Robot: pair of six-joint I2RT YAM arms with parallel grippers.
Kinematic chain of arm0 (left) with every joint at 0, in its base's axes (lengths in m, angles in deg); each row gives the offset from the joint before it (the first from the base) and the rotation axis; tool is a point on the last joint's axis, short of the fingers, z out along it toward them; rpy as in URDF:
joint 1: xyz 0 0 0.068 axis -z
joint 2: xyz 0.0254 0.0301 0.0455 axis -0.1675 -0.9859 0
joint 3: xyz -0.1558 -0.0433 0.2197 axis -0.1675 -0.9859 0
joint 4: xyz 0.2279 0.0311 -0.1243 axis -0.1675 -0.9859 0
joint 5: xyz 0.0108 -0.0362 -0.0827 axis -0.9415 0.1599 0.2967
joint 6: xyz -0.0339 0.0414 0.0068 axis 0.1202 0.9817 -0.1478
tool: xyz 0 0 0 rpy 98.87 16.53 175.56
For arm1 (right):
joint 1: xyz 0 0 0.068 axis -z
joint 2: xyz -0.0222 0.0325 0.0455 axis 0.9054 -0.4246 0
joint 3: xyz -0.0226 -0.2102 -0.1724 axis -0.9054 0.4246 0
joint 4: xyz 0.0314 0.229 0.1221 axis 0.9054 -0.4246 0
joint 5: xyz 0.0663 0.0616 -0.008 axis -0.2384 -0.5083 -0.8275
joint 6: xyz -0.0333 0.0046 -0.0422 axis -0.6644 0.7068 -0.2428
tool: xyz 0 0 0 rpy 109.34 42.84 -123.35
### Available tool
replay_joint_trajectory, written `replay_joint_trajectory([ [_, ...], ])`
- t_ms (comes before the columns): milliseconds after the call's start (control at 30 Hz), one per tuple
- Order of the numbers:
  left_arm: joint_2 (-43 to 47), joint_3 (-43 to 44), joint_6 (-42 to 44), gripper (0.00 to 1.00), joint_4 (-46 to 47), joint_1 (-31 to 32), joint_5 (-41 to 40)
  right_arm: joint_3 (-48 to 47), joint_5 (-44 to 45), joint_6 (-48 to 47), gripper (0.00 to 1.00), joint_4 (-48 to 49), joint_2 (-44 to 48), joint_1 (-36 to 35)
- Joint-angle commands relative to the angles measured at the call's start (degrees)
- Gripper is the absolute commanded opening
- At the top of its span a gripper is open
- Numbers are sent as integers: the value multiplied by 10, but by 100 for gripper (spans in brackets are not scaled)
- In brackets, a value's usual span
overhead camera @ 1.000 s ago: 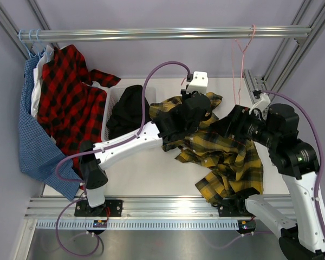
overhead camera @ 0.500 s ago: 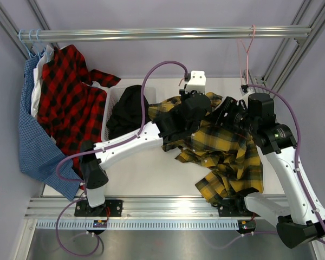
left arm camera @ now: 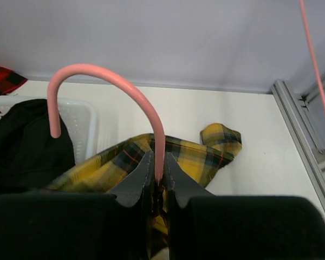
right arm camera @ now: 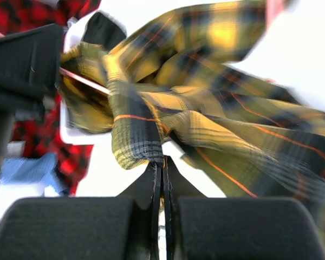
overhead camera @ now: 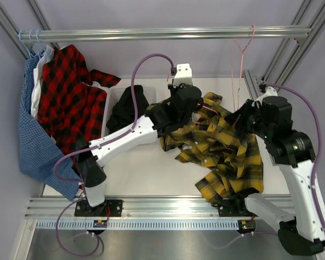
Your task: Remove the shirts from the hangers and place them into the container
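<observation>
The yellow-and-black plaid shirt [overhead camera: 222, 151] lies bunched on the table between the two arms, still on a pink hanger. My left gripper [overhead camera: 197, 108] is shut on that hanger's neck just below the hook [left arm camera: 105, 76]. My right gripper [overhead camera: 239, 120] is shut on a fold of the plaid shirt [right arm camera: 135, 135], stretching the cloth away from the hanger wire [right arm camera: 86, 81]. The black shirt [overhead camera: 127, 105] lies heaped in the white container [overhead camera: 112, 97] at the left. A second, bare pink hanger [overhead camera: 239, 59] hangs from the rail at the right.
A red-and-black plaid shirt [overhead camera: 70, 92] and a blue checked shirt [overhead camera: 35, 141] hang on light blue hangers [overhead camera: 30, 40] at the rail's [overhead camera: 168, 33] left end, draping over the container's left side. Aluminium frame posts [overhead camera: 254, 86] stand at the back right.
My right gripper has shut on the plaid cloth and drawn back to the right. My left gripper has carried the hanger a little left and back, toward the container.
</observation>
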Motion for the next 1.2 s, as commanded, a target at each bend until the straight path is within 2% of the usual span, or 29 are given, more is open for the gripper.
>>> replay_joint_trajectory([
  [0, 47, -7, -49, 0, -9, -30, -23, -55, 117, -46, 0, -90, 42, -3],
  [133, 70, -36, -77, 0, -32, -56, -7, -45, 158, -44, 0, -135, 64, -3],
  [233, 91, -51, -68, 0, -27, -67, 18, -17, 185, -35, 0, -151, 76, -4],
  [333, 123, -94, -36, 0, 6, -69, 58, -11, 214, -33, 0, -159, 73, -3],
  [433, 166, -154, -28, 0, 22, -74, 62, -11, 250, -41, 0, -170, 61, -1],
  [533, 178, -177, -12, 0, 20, -80, 43, -32, 228, -64, 0, -175, 51, 0],
  [567, 175, -173, -3, 0, 14, -79, 43, -39, 187, -92, 1, -165, 46, 0],
  [600, 165, -163, -8, 0, -4, -78, 53, -45, 161, -105, 17, -160, 41, 0],
  [633, 161, -158, -13, 0, -8, -75, 61, -52, 113, -120, 25, -154, 39, 0],
  [667, 154, -151, -15, 0, -10, -71, 68, -55, 95, -141, 28, -144, 28, 1],
  [800, 109, -90, -14, 0, -44, -43, 57, -58, 29, -187, 29, -125, 1, 0],
  [967, 36, 14, -7, 0, -90, -27, 33, -94, -16, -242, 42, -119, -33, -1],
  [1033, 23, 30, -3, 0, -101, -27, 26, -115, -33, -257, 50, -119, -42, -1],
  [1167, 0, 58, -2, 0, -114, -26, 20, -123, -30, -274, 56, -110, -71, -7],
])
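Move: Just off the right fingers, which already pinch a fold of it, the plaid shirt's bulk hangs and lies about 4 cm back, 4 cm left and 17 cm below. The pink hanger, its hook held by the left hand, runs into the shirt some 12 cm left and 4 cm ahead of the right hand; the spare hanger on the rail is about 13 cm ahead and 3 cm right. From the left hand, the shirt's bulk is roughly 13 cm back, 12 cm right and 17 cm below; the container is 20 cm left, 6 cm back and 25 cm below. Tugging the pinched fold right and back by about 7 cm, away from the hanger, the right hand rises slightly, then sinks, before opening about halfway, letting the cloth go and easing forward and left again while its wrist rolls some 20 degrees. Against it the left hand, still gripping the hook, swings left about 5 cm and dips a little, then comes most of the way back right. ##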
